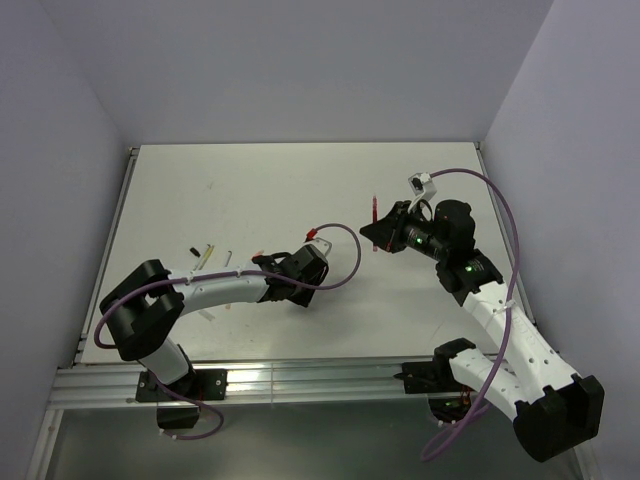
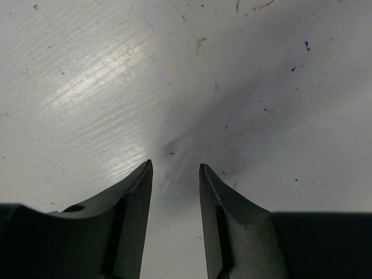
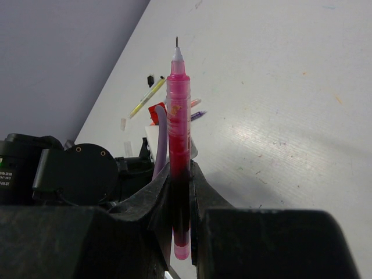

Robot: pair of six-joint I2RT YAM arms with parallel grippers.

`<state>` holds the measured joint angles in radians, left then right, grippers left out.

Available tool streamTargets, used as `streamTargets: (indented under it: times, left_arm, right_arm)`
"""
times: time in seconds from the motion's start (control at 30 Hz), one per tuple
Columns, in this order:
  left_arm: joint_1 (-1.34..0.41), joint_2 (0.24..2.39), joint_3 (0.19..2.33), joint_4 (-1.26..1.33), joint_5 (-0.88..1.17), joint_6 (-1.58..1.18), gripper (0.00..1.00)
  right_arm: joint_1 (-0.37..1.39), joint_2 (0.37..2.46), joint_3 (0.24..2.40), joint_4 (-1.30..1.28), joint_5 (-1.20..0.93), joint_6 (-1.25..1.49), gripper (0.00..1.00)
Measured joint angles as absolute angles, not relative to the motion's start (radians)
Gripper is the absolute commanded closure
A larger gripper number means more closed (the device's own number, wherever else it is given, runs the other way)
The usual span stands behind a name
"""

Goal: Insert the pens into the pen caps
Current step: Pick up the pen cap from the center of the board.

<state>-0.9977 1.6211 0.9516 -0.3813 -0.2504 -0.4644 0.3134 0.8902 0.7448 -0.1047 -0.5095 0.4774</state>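
Observation:
My right gripper (image 3: 180, 174) is shut on a red pen (image 3: 178, 110), which stands up out of the jaws with its bare tip pointing up in the picture. In the top view this pen (image 1: 373, 211) is held above the right middle of the table by the right gripper (image 1: 379, 238). My left gripper (image 2: 174, 168) is open and points down at the table. A whitish-clear pen cap (image 2: 176, 163) lies faint and blurred on the surface, just beyond the gap between the fingertips. From above, the left gripper (image 1: 297, 282) sits near the table's middle.
Loose pens lie at the left of the table: a yellow pen (image 1: 207, 253), a dark purple pen (image 3: 197, 115) and a small black cap (image 1: 192, 248). A short whitish cap (image 3: 123, 123) lies near them. The purple cable (image 1: 345, 255) loops off the left wrist.

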Motion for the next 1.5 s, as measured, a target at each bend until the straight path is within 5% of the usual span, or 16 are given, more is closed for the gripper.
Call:
streamTargets:
  times: [0.77, 1.07, 1.2, 1.5]
  left_arm:
    - [-0.994, 1.645, 0.952, -0.379, -0.24, -0.465, 0.59]
    - [-0.979, 1.675, 0.946, -0.363, -0.225, -0.467, 0.8]
    - [-0.976, 1.686, 0.948, -0.348, -0.212, -0.467, 0.99]
    - [-0.953, 1.689, 0.968, -0.363, -0.184, -0.515, 1.0]
  right_arm:
    - [0.313, 0.89, 0.745, -0.105, -0.516, 0.477, 1.0]
    - [0.313, 0.893, 0.745, -0.104, -0.518, 0.477, 1.0]
    - [0.313, 0.894, 0.744, -0.104, -0.521, 0.477, 1.0]
    - [0.313, 0.894, 0.744, -0.104, -0.538, 0.477, 1.0]
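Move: The clear pen cap lies on the board almost directly under the left hand's open fingers, about 2 cm down. About 8 cm ahead of this hand are the purple pen, some 11 cm to its left, and the orange pen, about 15 cm to its left; another small cap lies level with it, some 18 cm to its left. From the right hand, the clear cap is roughly 17 cm left, 5 cm back and 24 cm down. Straight down goes the left hand, about 2 cm onto the clear pen cap, its half-open fingers closing near the bottom of the descent until both tips pinch the cap between them. It then eases up and forward by barely half a centimetre, tipping slightly. The right hand stays put, still holding the pink pen. ##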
